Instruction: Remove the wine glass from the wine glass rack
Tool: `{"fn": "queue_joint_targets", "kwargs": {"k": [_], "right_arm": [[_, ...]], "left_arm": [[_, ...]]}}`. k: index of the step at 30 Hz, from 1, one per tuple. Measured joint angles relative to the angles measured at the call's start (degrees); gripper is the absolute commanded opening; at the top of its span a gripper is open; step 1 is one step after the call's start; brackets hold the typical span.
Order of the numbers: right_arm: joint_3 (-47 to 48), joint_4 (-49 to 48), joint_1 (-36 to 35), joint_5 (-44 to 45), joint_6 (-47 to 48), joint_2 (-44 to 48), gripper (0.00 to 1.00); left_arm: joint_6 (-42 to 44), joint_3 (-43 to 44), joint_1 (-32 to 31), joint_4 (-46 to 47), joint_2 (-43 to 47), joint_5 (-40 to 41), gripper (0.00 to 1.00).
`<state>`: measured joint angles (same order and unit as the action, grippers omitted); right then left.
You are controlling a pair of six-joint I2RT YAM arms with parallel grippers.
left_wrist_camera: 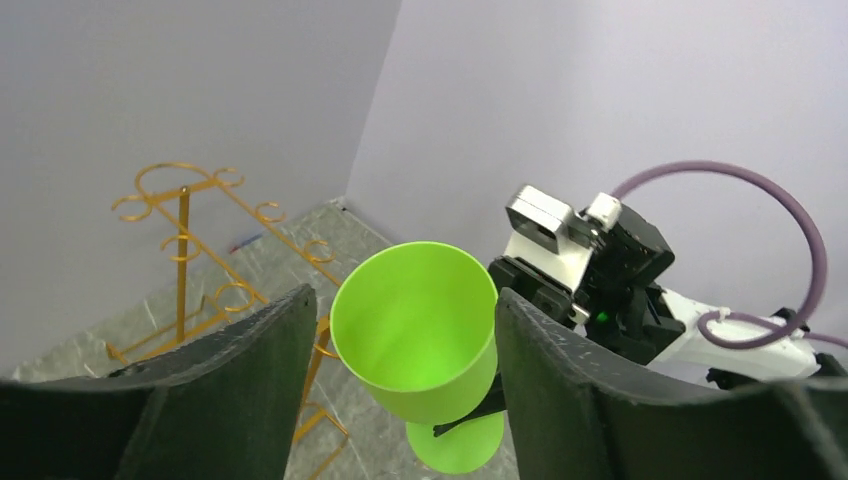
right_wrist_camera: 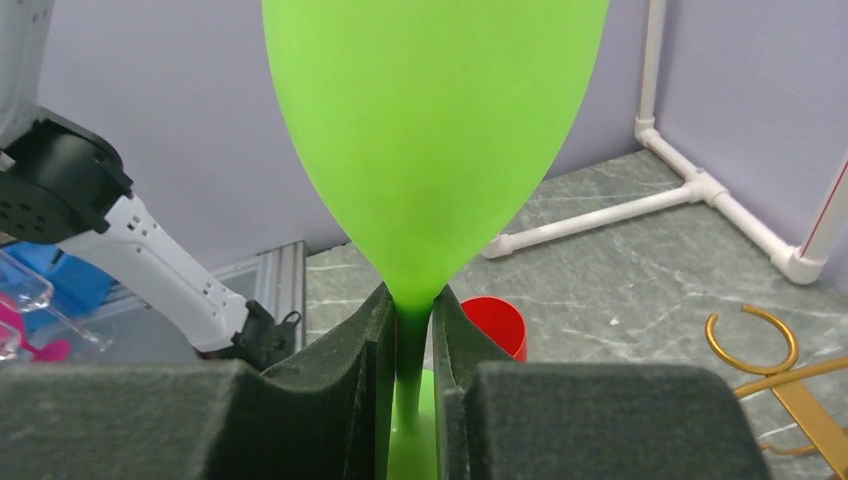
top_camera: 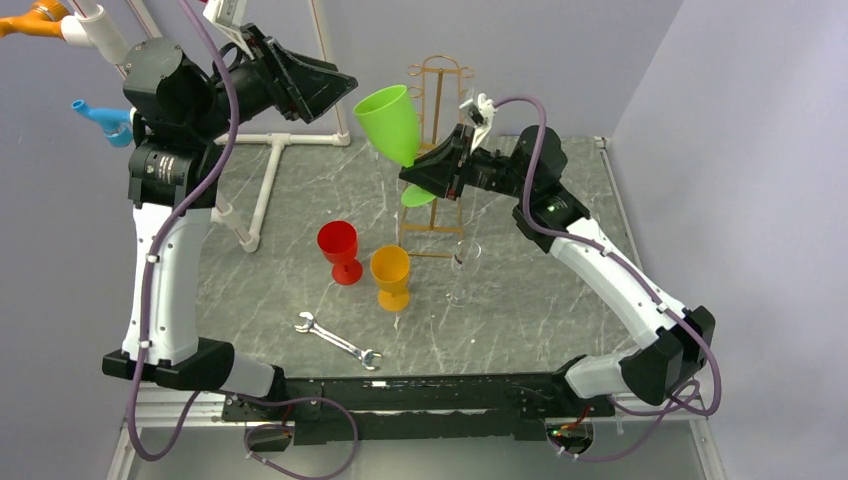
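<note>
A bright green wine glass (top_camera: 390, 120) hangs tilted in the air in front of the gold wire wine glass rack (top_camera: 437, 100), free of its loops. My right gripper (right_wrist_camera: 410, 310) is shut on the glass's thin stem, just under the bowl (right_wrist_camera: 430, 130). My left gripper (left_wrist_camera: 403, 310) is open, its fingers still short of the bowl (left_wrist_camera: 415, 330). Its right finger does not touch the bowl yet, and a narrow gap shows at the left finger. The rack (left_wrist_camera: 185, 250) stands behind and left of the glass in the left wrist view.
On the marble table stand a red glass (top_camera: 338, 248), an orange glass (top_camera: 390, 272) and a clear glass (top_camera: 463, 270). A wrench (top_camera: 337, 340) lies near the front. A white pipe frame (top_camera: 280, 150) stands at the back left.
</note>
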<state>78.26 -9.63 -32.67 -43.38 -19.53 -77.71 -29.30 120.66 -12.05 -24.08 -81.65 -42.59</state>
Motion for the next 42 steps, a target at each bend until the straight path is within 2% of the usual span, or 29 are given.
{"fn": "queue_joint_targets", "kwargs": {"k": [4, 11, 17, 23, 29, 35, 42], "right_arm": [[-1.64, -1.03, -1.68, 1.33, 4.61, 0.37, 0.00], [-5.66, -2.91, -4.50, 4.63, 12.33, 0.96, 0.00], [-6.78, -4.17, -5.86, 6.10, 16.02, 1.11, 0.00], [-6.80, -5.22, -6.88, 6.99, 19.15, 1.33, 0.00], [-7.30, -5.57, -7.32, 7.06, 21.57, 1.36, 0.00], [-7.72, -5.40, -7.54, 7.13, 23.28, 1.36, 0.00], [-8.94, -5.73, -7.72, 7.28, 24.70, 1.77, 0.00]], "left_arm": [[-1.09, 0.31, 0.96, -3.45, 0.00, 1.53, 0.57], [-0.44, 1.53, 1.36, -11.04, -0.61, 3.37, 0.46], [2.38, 0.15, 1.38, -16.46, -0.42, 4.61, 0.42], [5.38, -0.48, 1.38, -21.11, -0.37, 4.94, 0.44], [7.10, -2.10, 1.38, -22.56, -0.37, 3.65, 0.40], [7.85, -2.34, 1.44, -23.96, -0.35, 2.80, 0.40], [8.79, -2.67, 1.46, -24.81, -0.33, 1.55, 0.24]]}}
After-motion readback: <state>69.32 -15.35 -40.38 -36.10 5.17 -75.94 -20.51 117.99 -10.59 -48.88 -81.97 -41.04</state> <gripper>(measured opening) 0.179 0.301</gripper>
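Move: The green wine glass, already held upside right by its stem in the right fingers, has its bowl roughly 6 cm right of, 1 cm ahead of and 9 cm below the left hand. From the right hand, the left gripper is some 8 cm to the left, level and 15 cm higher; the rack's middle is 23 cm ahead, 4 cm right and 27 cm down. Well below, the yellow glass stands about 3 cm left and 2 cm back, the red one 12 cm left and 4 cm ahead. The green glass is offered by the right hand, which keeps its stem pinched, eases about 3 cm left and 3.5 cm down, and tips the bowl back towards the robot by some 20 degrees. The left hand sinks about 10 cm to the rim, its fingers tilting downward and narrowing from wide open around the left edge of the bowl, where they begin to pinch the wall. ##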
